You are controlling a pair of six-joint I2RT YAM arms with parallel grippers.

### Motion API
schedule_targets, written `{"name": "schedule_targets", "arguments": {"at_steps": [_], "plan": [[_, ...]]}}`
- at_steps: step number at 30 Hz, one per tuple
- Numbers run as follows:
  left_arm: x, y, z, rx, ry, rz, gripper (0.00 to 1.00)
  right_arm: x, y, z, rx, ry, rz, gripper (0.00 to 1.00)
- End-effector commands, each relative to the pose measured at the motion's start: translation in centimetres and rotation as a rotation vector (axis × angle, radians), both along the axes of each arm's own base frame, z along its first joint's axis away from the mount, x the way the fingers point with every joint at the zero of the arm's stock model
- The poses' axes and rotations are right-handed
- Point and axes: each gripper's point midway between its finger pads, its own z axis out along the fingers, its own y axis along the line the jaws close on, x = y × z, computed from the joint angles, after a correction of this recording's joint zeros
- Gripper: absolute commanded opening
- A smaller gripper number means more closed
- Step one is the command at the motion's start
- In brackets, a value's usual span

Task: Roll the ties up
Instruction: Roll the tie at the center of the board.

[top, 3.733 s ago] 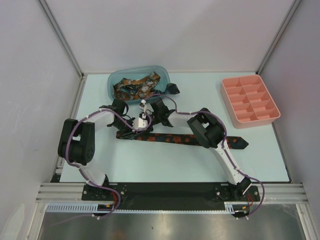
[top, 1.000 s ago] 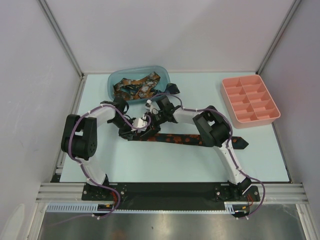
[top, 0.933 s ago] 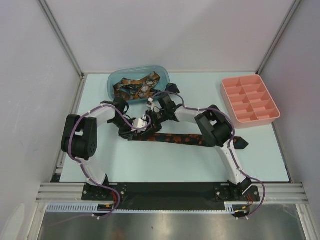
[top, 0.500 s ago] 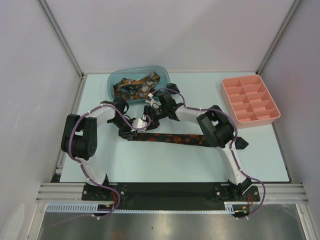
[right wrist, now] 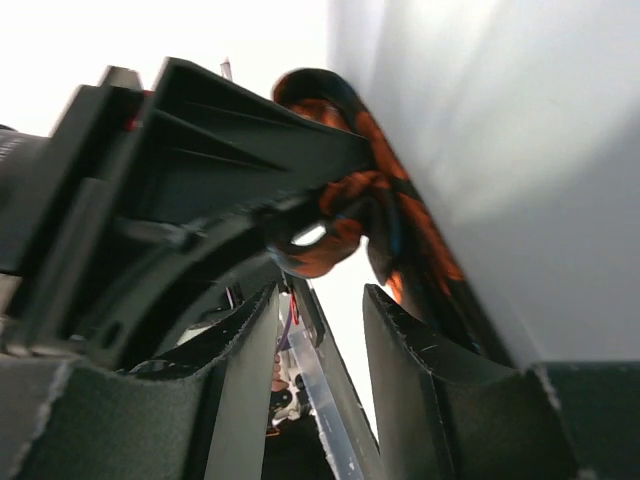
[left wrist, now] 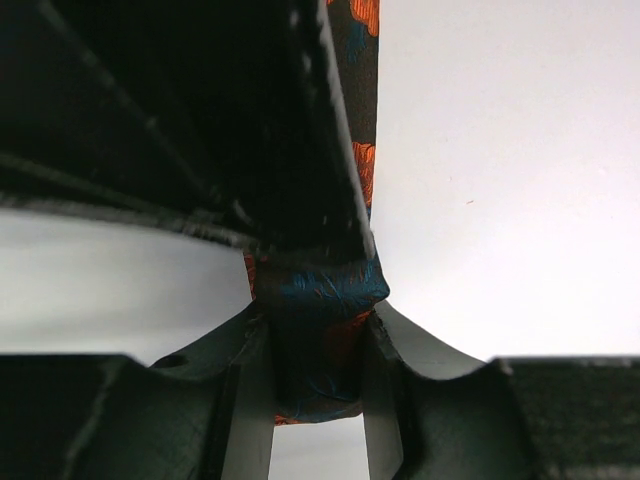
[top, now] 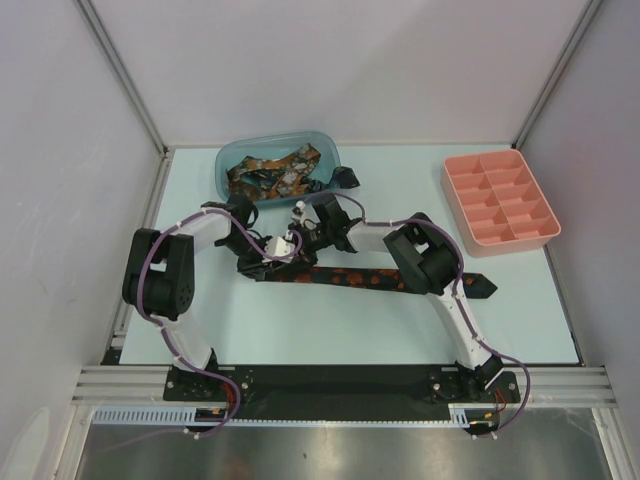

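One tie (top: 350,277), dark with orange-red blotches, lies flat across the middle of the table, its wide tip at the right. My left gripper (top: 263,264) is at the tie's left end. In the left wrist view this gripper (left wrist: 318,335) is shut on the folded, rolled-up end of the tie (left wrist: 322,292), and the rest of the strip runs away from the jaws. My right gripper (top: 307,233) hovers just behind that end. In the right wrist view it (right wrist: 320,300) is open with nothing between its fingers, and the bunched tie (right wrist: 338,218) sits just ahead of it.
A blue-grey bin (top: 232,160) at the back holds several more ties (top: 272,176), one dark end hanging over its right rim. A pink compartment tray (top: 500,200) stands at the back right. White walls enclose the table on three sides.
My right gripper drew back from the rolled end toward the bin, opened wider, then came partly back. The left gripper and the tie have stayed in place.
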Motion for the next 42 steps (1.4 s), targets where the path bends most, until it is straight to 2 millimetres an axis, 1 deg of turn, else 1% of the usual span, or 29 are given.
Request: {"name": "schedule_targets", "arguments": {"at_steps": [1,3,8,10,14,15,18,19,20,21,22,23,25,27,28,29,30,31,32,34,37,39,42], "plan": [[-0.6,0.4,-1.0,0.023,0.011,-0.013,0.38,0.4,0.5,1.6,0.052,-0.031,-0.008,0.44],[-0.6,0.4,-1.0,0.024,0.009,-0.013,0.38,0.4,1.0,1.9,0.063,-0.028,-0.006,0.44],[-0.4,0.4,-0.9,0.027,0.004,-0.012,0.39,0.3,1.8,1.7,0.067,-0.024,-0.007,0.43],[-0.4,0.4,-1.0,0.027,0.007,-0.012,0.39,0.4,2.2,1.8,0.068,-0.032,-0.003,0.41],[-0.4,0.5,-1.0,0.03,0.005,-0.012,0.4,0.2,2.5,1.0,0.054,-0.034,0.001,0.39],[-0.4,0.5,-1.0,0.03,0.005,-0.012,0.4,0.3,2.5,0.5,0.044,-0.032,-0.004,0.38],[-0.5,0.5,-1.0,0.032,0.006,-0.016,0.4,0.7,2.3,0.1,0.031,-0.047,-0.009,0.28],[-0.6,0.5,-1.1,0.033,0.006,-0.019,0.4,0.6,2.2,-0.2,0.026,-0.049,-0.005,0.2],[-0.6,0.6,-1.1,0.035,0.005,-0.018,0.4,0.5,2.1,-0.4,0.021,-0.045,-0.004,0.16],[-0.6,0.6,-1.2,0.035,0.008,-0.016,0.4,0.5,2.0,-0.3,0.018,-0.044,-0.005,0.07],[-0.6,0.6,-1.2,0.035,0.006,-0.017,0.4,0.6,1.7,-0.3,0.016,-0.06,-0.001,0.02],[-0.6,0.6,-1.3,0.036,0.004,-0.017,0.43,0.4,1.4,-0.7,0.003,-0.053,0.0,0.0],[-0.5,0.7,-1.2,0.035,0.001,-0.002,0.47,0.4,0.6,-0.5,-0.008,-0.049,-0.005,0.0],[0.0,0.6,-0.7,0.012,-0.006,0.025,0.58,0.3,-0.5,-1.3,-0.036,-0.028,-0.012,0.0],[0.6,0.9,-0.3,-0.003,-0.017,0.05,0.62,0.2,-0.8,-1.2,-0.04,-0.028,-0.012,0.0],[1.3,1.0,0.4,-0.017,-0.032,0.068,0.7,0.2,-1.1,-1.4,-0.046,-0.038,-0.006,0.0],[1.6,0.7,1.0,-0.054,-0.031,0.094,0.72,0.0,-1.5,-1.7,-0.061,-0.028,-0.004,0.0],[2.4,1.2,1.6,-0.067,-0.047,0.121,0.77,0.1,-1.7,-1.8,-0.065,-0.029,-0.005,0.0],[2.5,1.3,2.0,-0.075,-0.051,0.131,0.79,0.1,-1.9,-1.9,-0.071,-0.03,-0.003,0.0],[2.7,1.5,2.4,-0.086,-0.063,0.138,0.83,0.3,-2.2,-2.2,-0.083,-0.034,-0.004,0.0],[2.5,1.4,2.4,-0.095,-0.061,0.134,0.86,0.5,-2.2,-2.5,-0.089,-0.047,-0.003,0.0],[2.4,1.1,2.3,-0.101,-0.048,0.14,0.86,0.4,-2.4,-3.0,-0.109,-0.04,0.001,0.0],[2.4,0.4,2.3,-0.117,-0.04,0.134,0.82,0.3,-2.4,-3.1,-0.114,-0.051,0.007,0.0]]}}
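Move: The roll at the tie's left end is already pinched in the left fingers, its middle only about 1 cm to the right of that hand point and level with it. From the right hand, whose fingers are part open, it lies some 5 cm left and 4 cm below, neither ahead nor back. The flat strip's middle is roughly 25 cm right of the right hand, 2 cm back and 5 cm below; the blue tub is 28 cm ahead of that hand, 6 cm to its left and 2 cm lower. The right fingers shut on the roll's right side, seeming to pinch its cloth, after edging about 1.5 cm left; the hand then sinks some 3 cm while drawing about 3.5 cm back to the right. The left hand holds its pinch until the right has closed, then opens wide and comes off the roll, moving about 2.5 cm left and slightly forward with a small counter-clockwise turn. ##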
